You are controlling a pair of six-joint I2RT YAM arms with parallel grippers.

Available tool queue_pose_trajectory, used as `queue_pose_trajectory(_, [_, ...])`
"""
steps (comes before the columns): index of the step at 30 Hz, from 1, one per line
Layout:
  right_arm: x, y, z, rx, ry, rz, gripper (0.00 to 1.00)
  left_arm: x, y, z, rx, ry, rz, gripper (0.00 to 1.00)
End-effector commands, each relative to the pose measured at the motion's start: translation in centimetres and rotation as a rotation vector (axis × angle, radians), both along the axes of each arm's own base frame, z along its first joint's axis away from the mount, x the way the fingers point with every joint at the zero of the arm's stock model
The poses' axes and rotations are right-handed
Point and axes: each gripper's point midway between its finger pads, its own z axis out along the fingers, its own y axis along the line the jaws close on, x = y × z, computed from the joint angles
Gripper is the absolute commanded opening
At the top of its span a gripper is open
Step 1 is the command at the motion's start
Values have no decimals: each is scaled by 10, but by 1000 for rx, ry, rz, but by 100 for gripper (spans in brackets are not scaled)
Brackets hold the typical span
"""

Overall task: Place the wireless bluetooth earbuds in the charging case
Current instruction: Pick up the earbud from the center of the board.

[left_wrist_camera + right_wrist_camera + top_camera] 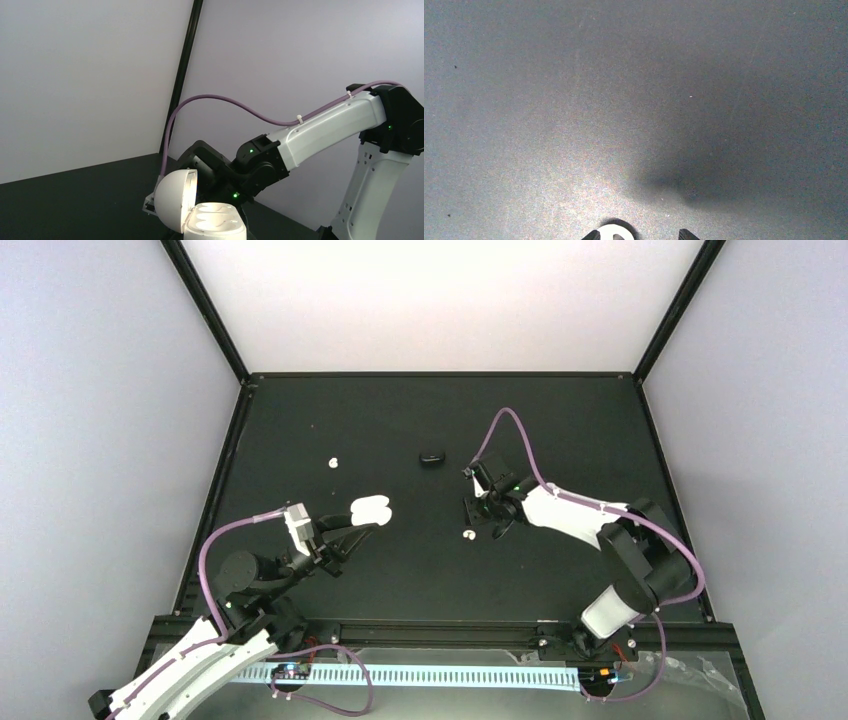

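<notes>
The charging case (371, 509) is white with its lid swung open, and my left gripper (364, 526) is shut on its base, left of centre. In the left wrist view the case (216, 226) shows two empty wells, its lid (172, 202) standing up on the left. One white earbud (469, 535) lies on the black table just under my right gripper (486, 527). In the right wrist view this earbud (613, 233) sits between the open fingertips (591, 235), close to the left one, with a gap to the right one. A second earbud (334, 462) lies further back on the left.
A small black oval object (432, 457) lies on the table (560, 430) behind the right gripper. The black frame posts and grey walls enclose the table. The right arm (320, 130) fills the background of the left wrist view.
</notes>
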Motion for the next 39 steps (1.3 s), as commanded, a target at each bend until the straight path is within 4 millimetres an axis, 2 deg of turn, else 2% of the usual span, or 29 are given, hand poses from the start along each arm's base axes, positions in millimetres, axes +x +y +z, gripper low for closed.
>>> queue_pose_trajectory(1, [1,5,-8,-2,20,31,39,-3,1,6,-15,-14,-5,2])
queue_pose_trajectory(13, [-11,-3,-26,-30,59,41,33,0,-1,4,-8,-15,0,2])
queue_pose_trajectory(18, [-21,-2,-36,-42,91,64,33,0,-1,3,-8,-12,-1,2])
queue_pose_trajectory(25, [-34,4,-38,-30,104,80,32,1,-1,2,-10,-12,2,2])
queue_pose_trajectory(39, [-42,12,-38,-1,114,97,14,0,0,1,-15,-6,-1,1])
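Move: The earbud at the board's centre lies on the table about 2 cm back from the right hand, 1 cm to its left and some 4 cm below. The black case sits roughly 17 cm ahead and 9 cm left of that hand. The other white earbud is some 16 cm ahead and 31 cm left of it. From the raised left hand, the centre earbud is about 13 cm ahead, 16 cm to the right and 32 cm down. Down and slightly back goes the right hand, sinking about 2.5 cm to the centre earbud. Then, staying low, it slides left and a little farther back, roughly 1.5 cm to the left, and nudges the earbud with a fingertip. The half-open fingers narrow slightly on the way down and clearly more towards the end, one tip ending over or against the earbud. ##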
